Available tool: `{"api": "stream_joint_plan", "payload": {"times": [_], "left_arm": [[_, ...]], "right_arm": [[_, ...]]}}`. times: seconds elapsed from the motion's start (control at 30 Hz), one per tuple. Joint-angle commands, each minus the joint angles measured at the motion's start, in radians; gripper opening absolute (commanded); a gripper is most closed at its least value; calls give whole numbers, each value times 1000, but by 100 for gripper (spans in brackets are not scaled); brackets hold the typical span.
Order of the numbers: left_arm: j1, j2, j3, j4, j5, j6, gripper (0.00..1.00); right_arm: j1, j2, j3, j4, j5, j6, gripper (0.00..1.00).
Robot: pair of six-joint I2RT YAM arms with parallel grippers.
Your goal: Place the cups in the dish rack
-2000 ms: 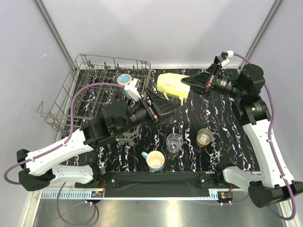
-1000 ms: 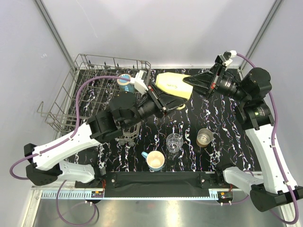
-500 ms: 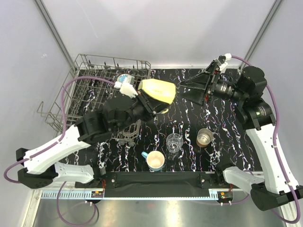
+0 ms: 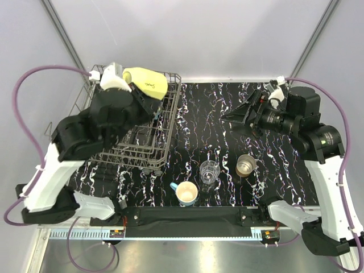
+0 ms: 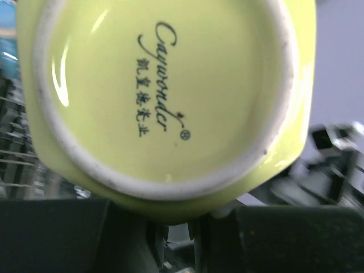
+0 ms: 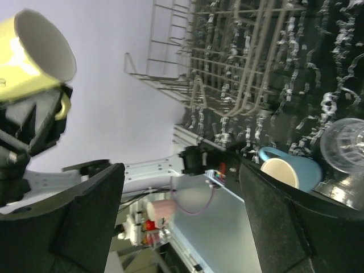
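A yellow mug (image 4: 147, 82) hangs over the back of the dish rack (image 4: 136, 157), with my left gripper (image 4: 140, 98) shut on it. Its printed base (image 5: 159, 96) fills the left wrist view above the closed fingers (image 5: 213, 239). My right gripper (image 4: 234, 116) is open and empty over the middle right of the table. Through it I see the yellow mug (image 6: 28, 57) and the dish rack (image 6: 239, 74). On the table stand a light-blue mug (image 4: 186, 193), a clear glass tumbler (image 4: 209, 170) and a metal cup (image 4: 245, 165). The teal mug is mostly hidden.
The table top (image 4: 216, 108) is black with white marbling. The left arm (image 4: 74, 142) reaches across the rack's left half. Grey walls close the back and both sides. A dark bar (image 4: 187, 215) runs along the front edge between the arm bases.
My right gripper opened and let go of the yellow mug, then drew back right. The left arm swung the mug from the table's middle to above the rack's back.
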Motion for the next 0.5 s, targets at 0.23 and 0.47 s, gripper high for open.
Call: {"api": "stream_joint_plan", "payload": {"times": [0.23,0.47], "left_arm": [[406,54,-132,12,32,291,0],[530,126,-191,0,6,302,0]], "right_arm": [[3,110,392,-416,358,-435,90],[6,94,368,-428,447,-550,90]]}}
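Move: The left hand, already gripping the yellow cup, is bound for the free part of the rack just left of the blue cup: about 24 cm ahead, 12 cm to the left and 37 cm below. The blue cup stands some 25 cm ahead, 5 cm left; the rack's right rim is roughly 16 cm ahead and 3 cm right. From the empty right hand, that free place lies about 25 cm ahead and 32 cm left, well below. Still pinching the yellow cup, the left hand carries it down, to the left and forward, some 20 cm in all, towards the rack just left of the blue cup, slowing at the end. On the way its fingers swing counter-clockwise and tip further down. The open, empty right hand draws about 7 cm to the right, away from the rack, its fingers turning clockwise and dipping. ##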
